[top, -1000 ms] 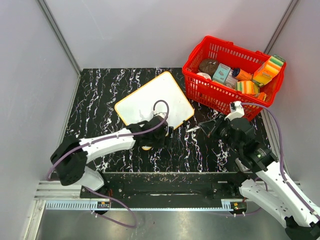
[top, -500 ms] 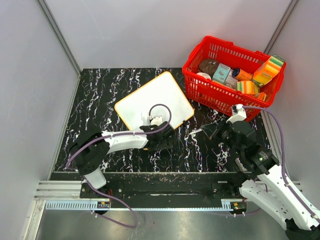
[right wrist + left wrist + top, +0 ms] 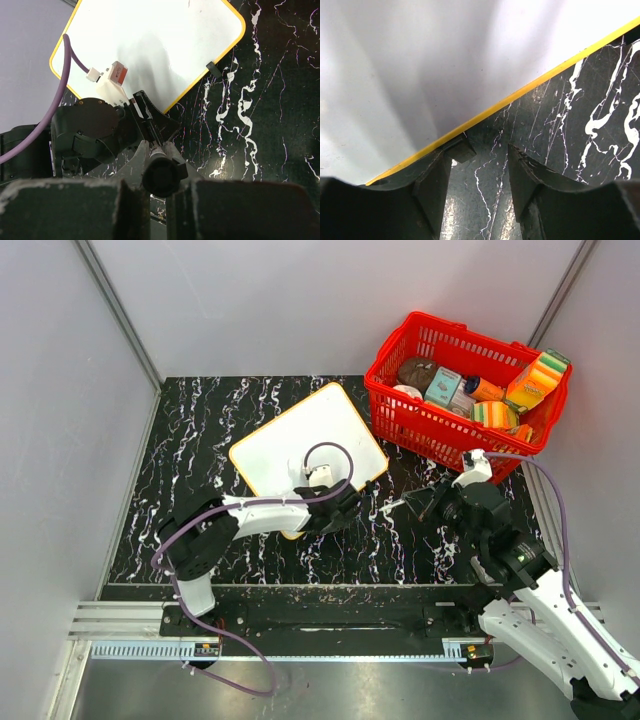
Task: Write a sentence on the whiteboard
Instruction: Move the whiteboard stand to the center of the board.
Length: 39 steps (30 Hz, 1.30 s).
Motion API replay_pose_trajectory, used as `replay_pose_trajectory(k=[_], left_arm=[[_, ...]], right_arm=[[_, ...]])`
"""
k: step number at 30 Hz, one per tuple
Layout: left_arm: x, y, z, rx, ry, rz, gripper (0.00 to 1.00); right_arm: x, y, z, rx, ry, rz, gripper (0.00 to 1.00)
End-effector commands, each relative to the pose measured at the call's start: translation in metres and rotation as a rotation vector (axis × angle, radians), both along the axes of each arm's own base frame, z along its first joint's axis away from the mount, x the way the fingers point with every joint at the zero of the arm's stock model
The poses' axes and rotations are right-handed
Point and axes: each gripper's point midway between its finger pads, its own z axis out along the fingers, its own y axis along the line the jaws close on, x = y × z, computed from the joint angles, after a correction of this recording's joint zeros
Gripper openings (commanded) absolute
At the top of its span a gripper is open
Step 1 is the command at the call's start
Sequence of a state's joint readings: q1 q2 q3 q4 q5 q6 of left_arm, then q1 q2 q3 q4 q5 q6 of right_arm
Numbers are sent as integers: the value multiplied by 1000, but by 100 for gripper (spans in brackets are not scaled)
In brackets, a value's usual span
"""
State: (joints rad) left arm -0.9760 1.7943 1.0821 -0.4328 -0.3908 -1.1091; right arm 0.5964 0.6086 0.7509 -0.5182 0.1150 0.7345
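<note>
The whiteboard point(image 3: 300, 435), white with a yellow rim, lies flat on the black marble table. My left gripper point(image 3: 350, 510) is low on the table at the board's near right edge. In the left wrist view its jaws point(image 3: 485, 150) stand apart with a small black piece at the board's rim between them, and the left finger point(image 3: 432, 180) touches the board's rim point(image 3: 520, 92). My right gripper point(image 3: 428, 498) is shut on a black marker point(image 3: 161, 172) that points toward the left gripper. The marker tip point(image 3: 385, 505) hovers off the board, right of its edge. The board point(image 3: 150, 40) carries no writing.
A red basket point(image 3: 400, 420) full of groceries and sponges stands at the back right, close to the board's right corner. A small black piece point(image 3: 213, 69) sits at the board's right edge. Grey walls close in the left, back and right sides.
My left gripper has come down at the board's near edge and its jaws have narrowed. My right gripper stayed almost still with the marker.
</note>
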Motion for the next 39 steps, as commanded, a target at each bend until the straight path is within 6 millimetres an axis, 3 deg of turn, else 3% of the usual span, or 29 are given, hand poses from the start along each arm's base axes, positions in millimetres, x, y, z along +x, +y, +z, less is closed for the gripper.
replay_pose_trajectory(k=[1,9,22,24,32,39], left_arm=[[9,27,-18,121,-1,57,52],[9,66,-22,197,19,95,49],[25,92,-3,314,-9,46,44],[27,95,-3,325,-6,39,40],[24,98,-6,350,13,-12,1],[6,97,-6,333,22,-39,0]], right_arm=[[4,-2,5,-3,-34,-13,0],[4,-2,4,-4,-32,-13,0],[5,3,3,9,-32,3,0],[6,4,3,13,-31,4,0],[5,4,3,14,-34,6,0],[5,5,3,15,-31,9,0]])
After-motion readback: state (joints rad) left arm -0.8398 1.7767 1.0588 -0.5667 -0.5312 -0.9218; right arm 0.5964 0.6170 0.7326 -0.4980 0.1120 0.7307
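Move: My open left hand already straddles the near clip of the whiteboard stand: it sits about 1 cm left of my hand point, 1 cm ahead and 1 cm below. The far clip, on the same board edge, lies some 8 cm ahead and 9 cm right, and the board's middle about 13 cm ahead and 4 cm left. From my right hand, the near clip is roughly 16 cm left, 2 cm forward and 22 cm down. Staying low at the board's slanting near edge, I sweep my left hand some 9 cm left and about 3 cm forward, taking the near clip along and swinging the board. As I go I roll the hand some 15 degrees, left side up, and towards the end close my half-open fingers until they pinch the clip. ##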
